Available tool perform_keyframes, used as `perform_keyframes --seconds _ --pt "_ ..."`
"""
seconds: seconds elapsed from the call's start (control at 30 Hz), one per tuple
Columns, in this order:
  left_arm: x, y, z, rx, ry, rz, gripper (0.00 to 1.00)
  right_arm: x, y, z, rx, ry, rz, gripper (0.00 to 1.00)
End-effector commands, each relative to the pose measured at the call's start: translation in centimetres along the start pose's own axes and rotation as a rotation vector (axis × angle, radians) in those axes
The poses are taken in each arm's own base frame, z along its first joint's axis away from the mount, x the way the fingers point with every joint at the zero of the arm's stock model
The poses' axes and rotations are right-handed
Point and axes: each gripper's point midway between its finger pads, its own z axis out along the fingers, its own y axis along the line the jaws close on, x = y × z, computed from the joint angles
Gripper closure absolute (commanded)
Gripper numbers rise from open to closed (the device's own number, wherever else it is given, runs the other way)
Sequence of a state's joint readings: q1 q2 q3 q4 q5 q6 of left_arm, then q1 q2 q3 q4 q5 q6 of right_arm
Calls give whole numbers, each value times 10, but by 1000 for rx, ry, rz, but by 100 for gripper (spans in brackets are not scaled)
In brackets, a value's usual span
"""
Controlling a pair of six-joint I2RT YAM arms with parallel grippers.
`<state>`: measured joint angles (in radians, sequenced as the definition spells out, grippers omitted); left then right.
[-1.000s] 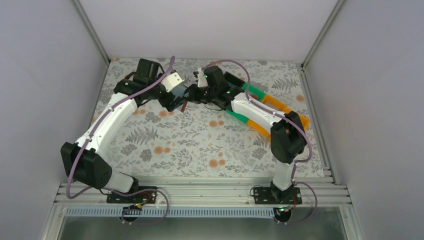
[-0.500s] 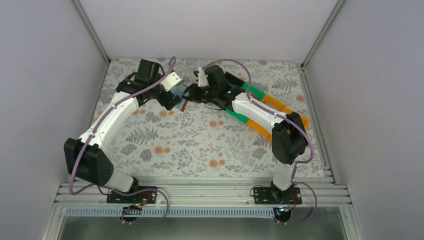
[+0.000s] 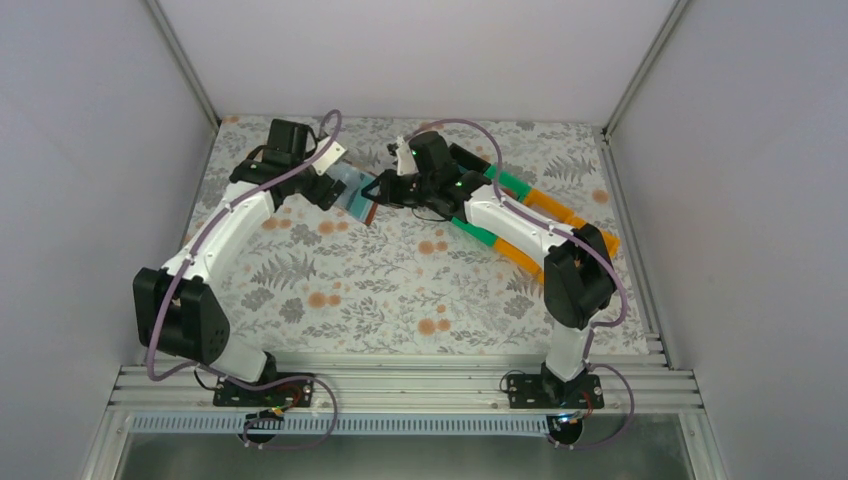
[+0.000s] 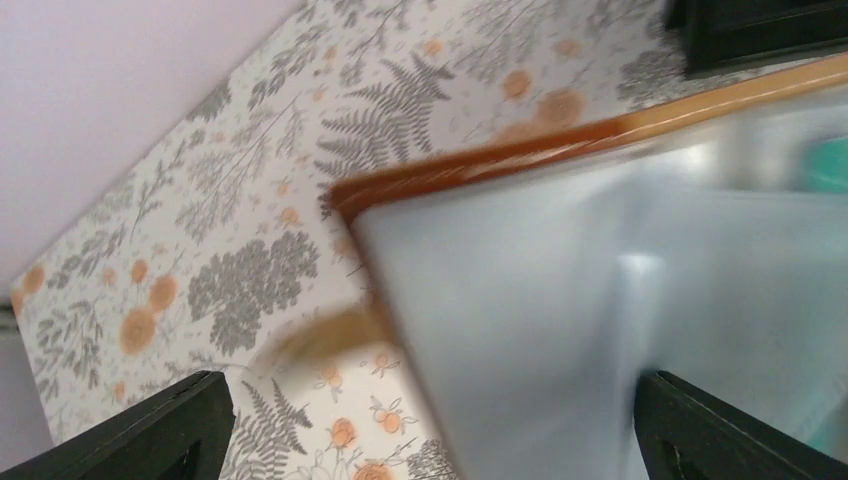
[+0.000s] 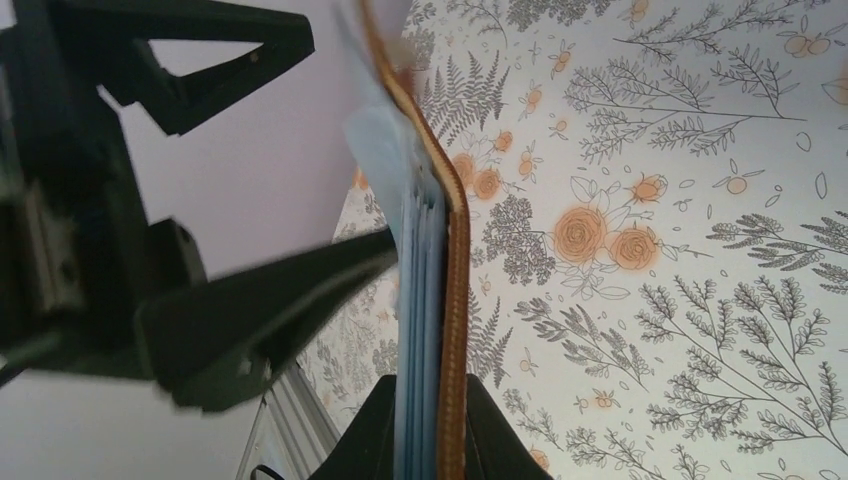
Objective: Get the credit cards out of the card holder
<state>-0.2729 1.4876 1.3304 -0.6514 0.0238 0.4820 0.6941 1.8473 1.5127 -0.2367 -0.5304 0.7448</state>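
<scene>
The card holder (image 3: 358,196) hangs above the back middle of the table, brown outside and pale blue-grey inside. My right gripper (image 3: 384,190) is shut on its right end. In the right wrist view the card holder (image 5: 440,300) stands edge-on between the gripper's (image 5: 430,440) black fingers, with pale blue layers beside the brown cover. My left gripper (image 3: 333,190) is open at the holder's left side. In the left wrist view the blurred pale inside of the card holder (image 4: 560,300) fills only the right part of the space between the wide-apart fingers of the gripper (image 4: 430,440). A teal sliver (image 4: 828,165) at the right edge may be a credit card.
Long black, green and orange plastic bins (image 3: 530,200) lie on the floral table cover (image 3: 400,290) at the back right, partly under the right arm. Grey walls close the table in on three sides. The left gripper's fingers (image 5: 250,310) loom close at the left of the right wrist view.
My left arm has swung a little to the left and back, so more of the holder's pale inside shows from above. The right arm and its grip have not moved.
</scene>
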Motion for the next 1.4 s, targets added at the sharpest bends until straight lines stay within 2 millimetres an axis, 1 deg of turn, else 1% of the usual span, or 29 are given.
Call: perform_keyframes --seconds 0.0,0.13,0.27,0.33,0.4,0.43,0.47,0.57,0.6,0.7,0.8,0.9,1.07,1.23,1.37 --pt "17 28 15 -35 27 -80 0 4 31 -22 -67 10 -76 96" --pt "24 29 19 23 20 -122 0 9 17 -22 -7 20 -67 96" --pt "37 36 29 54 30 -163 0 11 1 -21 66 17 -60 96" --pt "43 41 31 62 33 -183 0 8 -14 -20 149 6 -59 96" --pt "41 43 24 80 9 -198 0 4 -28 -20 243 -4 -64 96" --pt "37 41 17 94 -12 -197 0 3 -34 -20 271 -7 -64 96" --pt "32 36 10 117 -37 -192 0 2 -34 -19 275 -10 -63 96" --pt "12 11 -22 207 -120 -162 0 -2 -26 -11 210 -21 -49 96" --pt "7 4 -31 206 -129 -142 0 -4 -22 -8 184 -23 -42 96" --pt "-4 -9 -41 145 -108 -99 0 -12 -14 0 136 -33 -28 96" --pt "-11 -27 -37 125 -68 -58 0 -18 -9 4 110 -44 -17 96" --pt "-15 -32 -28 86 -50 -48 0 -19 -6 5 96 -52 -10 96" --pt "-20 -51 -14 100 -37 -15 0 -17 -5 7 82 -45 -2 96" --pt "-19 -55 1 110 -19 -14 0 -16 -1 7 54 -40 3 96" --pt "-26 -57 1 124 -41 -16 0 -16 0 6 51 -38 -2 96"
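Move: The card holder, already pinched by the right hand near its right edge, has its middle about 4 cm to the left hand's right, 1 cm ahead and 3 cm lower. From the right hand it lies some 4 cm left, level fore and aft, about 1 cm lower. From the left hand the black bin stands roughly 25 cm right, 7 cm ahead; the green bin 32 cm right, 1 cm ahead; both some 20 cm lower. The open left hand swings about 6 cm left, then 11 right towards the holder the right keeps pinching. ##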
